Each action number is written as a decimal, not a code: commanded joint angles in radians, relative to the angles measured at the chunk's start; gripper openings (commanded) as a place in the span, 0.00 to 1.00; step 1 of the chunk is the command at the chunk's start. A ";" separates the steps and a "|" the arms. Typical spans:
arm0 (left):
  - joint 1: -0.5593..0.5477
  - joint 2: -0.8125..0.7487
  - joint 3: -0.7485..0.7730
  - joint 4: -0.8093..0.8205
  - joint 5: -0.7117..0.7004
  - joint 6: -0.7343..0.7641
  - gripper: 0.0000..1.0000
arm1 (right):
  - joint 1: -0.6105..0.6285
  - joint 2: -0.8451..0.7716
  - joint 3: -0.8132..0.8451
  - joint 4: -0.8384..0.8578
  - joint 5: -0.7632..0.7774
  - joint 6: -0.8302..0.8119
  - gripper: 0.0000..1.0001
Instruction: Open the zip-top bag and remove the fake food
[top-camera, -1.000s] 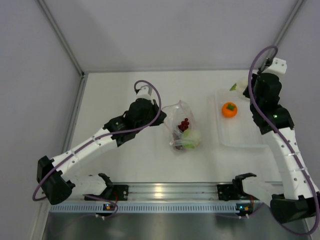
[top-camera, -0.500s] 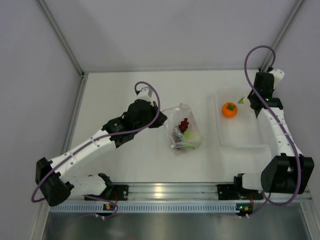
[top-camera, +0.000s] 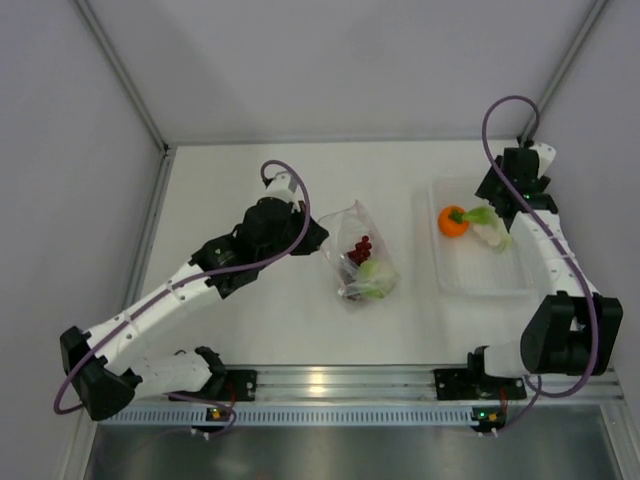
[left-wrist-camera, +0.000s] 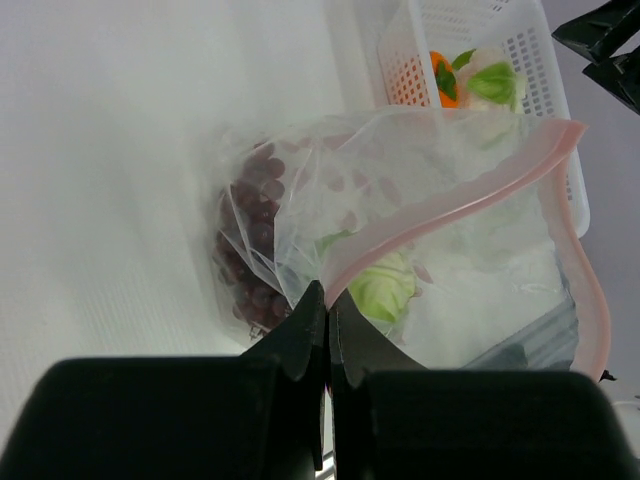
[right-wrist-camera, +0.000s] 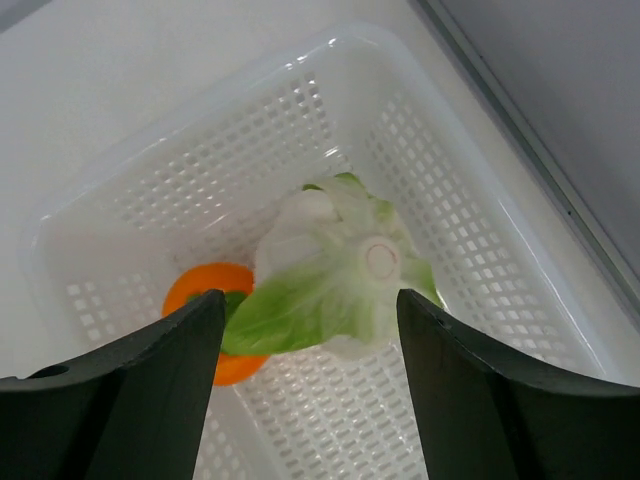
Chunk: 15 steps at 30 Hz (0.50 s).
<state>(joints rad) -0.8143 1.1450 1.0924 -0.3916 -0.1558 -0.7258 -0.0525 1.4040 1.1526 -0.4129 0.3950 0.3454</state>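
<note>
The zip-top bag (top-camera: 360, 258) lies mid-table, its pink zip strip (left-wrist-camera: 470, 195) gaping open. My left gripper (left-wrist-camera: 328, 300) is shut on the strip's near end, at the bag's left side (top-camera: 318, 238). Inside the bag show a dark grape bunch (left-wrist-camera: 255, 215) and a green piece (left-wrist-camera: 385, 285). My right gripper (right-wrist-camera: 310, 300) hangs open over the white tray (right-wrist-camera: 450, 150), holding nothing. Below its jaws the white and pale green leafy vegetable (right-wrist-camera: 330, 265) rests in the tray, a leaf overlapping the orange fruit (right-wrist-camera: 190, 288). From above, the vegetable (top-camera: 490, 226) sits right of the orange fruit (top-camera: 452, 221).
The perforated tray (top-camera: 480, 282) stands at the right, close to the right wall. Walls close the table at the back and both sides. The arm bases and a metal rail (top-camera: 330, 382) run along the near edge.
My right gripper has opened and let go of the leafy vegetable, which now lies in the tray beside the orange fruit. The left arm shifted slightly, still gripping the bag.
</note>
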 joint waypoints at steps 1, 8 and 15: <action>0.004 -0.031 0.083 -0.022 -0.028 0.037 0.00 | 0.010 -0.152 0.012 0.025 -0.093 0.029 0.70; 0.006 -0.028 0.167 -0.056 -0.045 0.060 0.00 | 0.011 -0.388 -0.028 0.052 -0.623 0.078 0.68; 0.006 0.008 0.216 -0.056 -0.056 0.058 0.00 | 0.016 -0.505 -0.092 0.052 -1.033 0.124 0.68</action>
<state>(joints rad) -0.8131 1.1439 1.2533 -0.4683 -0.1852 -0.6796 -0.0471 0.9394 1.1107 -0.3851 -0.3923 0.4202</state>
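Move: The bag's open mouth lies about 33 cm left of the right gripper, 11 cm back and 5 cm higher; inside the bag the cabbage sits some 27 cm left, 15 cm back and 15 cm down. The persimmon is about 7 cm left and level ahead, the cauliflower 3 cm back and 1 cm left, both well below. The left fingers pinch the rim, with the mouth's middle about 5 cm to their right, 3 cm ahead, level in height. Lift the empty right gripper about 15 cm clear of the basket while swinging it some 14 cm left and 8 cm back towards the bag's mouth, fingers kept wide open, turning the wrist about 40 degrees counter-clockwise and tipping it up. Meanwhile raise the left gripper about 5 cm, still pinching the bag's rim. ##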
